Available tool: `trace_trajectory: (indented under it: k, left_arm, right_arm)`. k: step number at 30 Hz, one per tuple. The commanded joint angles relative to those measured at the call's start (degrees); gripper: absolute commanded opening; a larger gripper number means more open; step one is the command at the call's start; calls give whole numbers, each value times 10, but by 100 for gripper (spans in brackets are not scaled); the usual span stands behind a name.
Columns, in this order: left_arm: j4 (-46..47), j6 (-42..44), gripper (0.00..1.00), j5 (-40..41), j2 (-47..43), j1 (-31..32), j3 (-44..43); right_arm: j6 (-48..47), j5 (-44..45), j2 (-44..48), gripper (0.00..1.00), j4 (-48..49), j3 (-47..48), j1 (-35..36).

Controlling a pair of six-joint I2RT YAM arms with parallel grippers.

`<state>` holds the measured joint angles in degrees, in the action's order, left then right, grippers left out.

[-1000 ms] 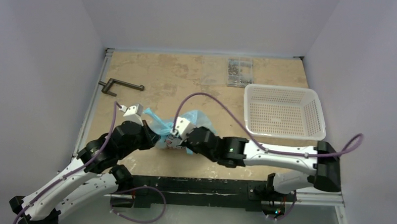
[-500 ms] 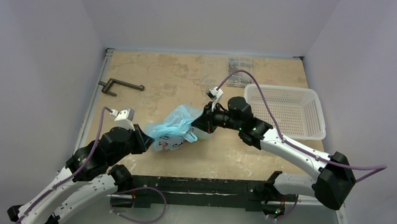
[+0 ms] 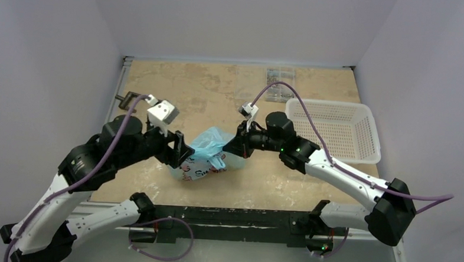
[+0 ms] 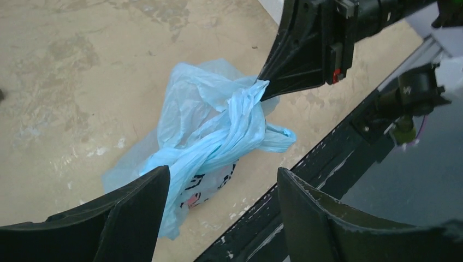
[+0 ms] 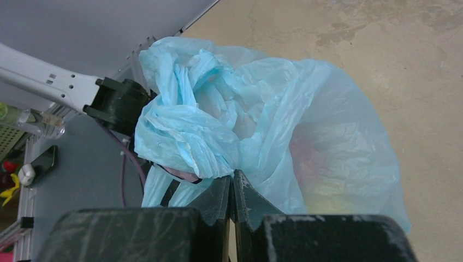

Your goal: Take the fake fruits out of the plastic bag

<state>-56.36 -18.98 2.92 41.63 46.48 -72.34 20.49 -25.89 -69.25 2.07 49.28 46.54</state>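
The light-blue plastic bag [image 3: 204, 155] lies near the table's front edge, its handles twisted into a rope [image 4: 229, 128]. My right gripper [image 5: 232, 183] is shut on the bunched top of the bag, and its dark fingers [image 4: 286, 65] pinch the rope's end in the left wrist view. My left gripper [image 4: 223, 172] hangs open just above the bag's near left side, with nothing between its fingers. The fake fruits show only as reddish and yellow blurs [image 5: 319, 174] through the film. In the top view the left gripper [image 3: 181, 149] and the right gripper [image 3: 227, 148] flank the bag.
A white mesh basket [image 3: 330, 132] stands at the right. A dark metal crank [image 3: 141, 99] lies at the back left, and a clear parts box [image 3: 279, 84] at the back. The black front rail [image 3: 232, 216] runs close in front of the bag.
My left gripper has let go of the bag, opened and risen almost straight up. The right arm rose a little at the bag's right side, still shut on it.
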Motion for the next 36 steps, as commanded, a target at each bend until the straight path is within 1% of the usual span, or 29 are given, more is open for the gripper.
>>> trace_trajectory:
  k: [1, 3, 5, 7, 9, 12, 15, 19, 24, 27, 29, 30, 32, 33, 34, 35, 36]
  left_arm:
    - [-44, 148, 71, -107, 71, -3, -24]
    - [-44, 169, 71, -125, 86, -3, -16]
    - [-47, 182, 69, -116, 102, -3, -13]
    - [-59, 201, 66, -116, 120, -3, -14]
    - [-66, 221, 65, -98, 131, -3, -11]
    - [-71, 237, 66, -58, 137, -5, -5]
    - [-78, 252, 65, -54, 146, -11, -3]
    - [-70, 270, 60, -44, 165, -23, 6]
    - [-45, 280, 50, -70, 185, -58, 5]
    - [-19, 285, 45, -93, 187, -79, 14]
    - [-7, 285, 40, -87, 192, -90, 21]
    - [-2, 283, 40, -81, 196, -93, 25]
    - [14, 279, 46, -60, 201, -98, 33]
    - [23, 279, 46, -62, 201, -102, 38]
    - [31, 279, 45, -61, 201, -106, 43]
    - [35, 279, 40, -58, 204, -110, 45]
    - [37, 278, 29, -58, 206, -112, 45]
  right_arm:
    - [-16, -27, 16, 0, 1, 31, 0]
    - [-18, -32, 19, 0, 0, 32, -1]
    - [-21, -37, 22, 0, -6, 35, -1]
    - [-25, -43, 26, 0, -8, 34, -1]
    - [-29, -43, 30, 0, -8, 31, 0]
    - [-34, -44, 31, 0, -18, 32, -1]
    - [-36, -46, 42, 0, -20, 28, 0]
    - [-37, -46, 47, 0, -17, 24, 0]
    - [-37, -47, 51, 0, -16, 17, -1]
    - [-38, -43, 48, 0, -15, 17, 0]
    - [-43, -44, 47, 0, -19, 19, -1]
    - [-45, -41, 47, 0, -20, 18, -1]
    - [-51, -31, 45, 0, -20, 16, 0]
    - [-52, -28, 43, 0, -20, 15, 0]
    - [-54, -26, 41, 0, -20, 15, -1]
    - [-54, -24, 40, 0, -20, 16, 0]
    - [-55, -24, 39, 0, -20, 17, 0]
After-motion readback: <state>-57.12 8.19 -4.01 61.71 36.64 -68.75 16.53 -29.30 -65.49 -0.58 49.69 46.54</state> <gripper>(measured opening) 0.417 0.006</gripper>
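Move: The bag's bunched blue folds lie about 6 cm ahead of the open left hand, 2 cm to its right and 12 cm below. The bag's neck, pinched by the right hand, sits some 13 cm to the left hand's right, 5 cm ahead and 10 cm lower; the fruit lump is roughly 9 cm ahead, 11 cm right and 26 cm below. From the right hand the folds lie about 11 cm left, 1 cm ahead and 2 cm lower. Down onto the bunched folds, the left hand sinks about 10 cm, swinging briefly right before reaching some 6 cm forward, as it rolls its left side up nearly 30 degrees and turns a little clockwise. Its fingers narrow to roughly half open, one either side of the folds, not yet shut. The right hand keeps its pinch on the neck, easing back and up a couple of centimetres. ##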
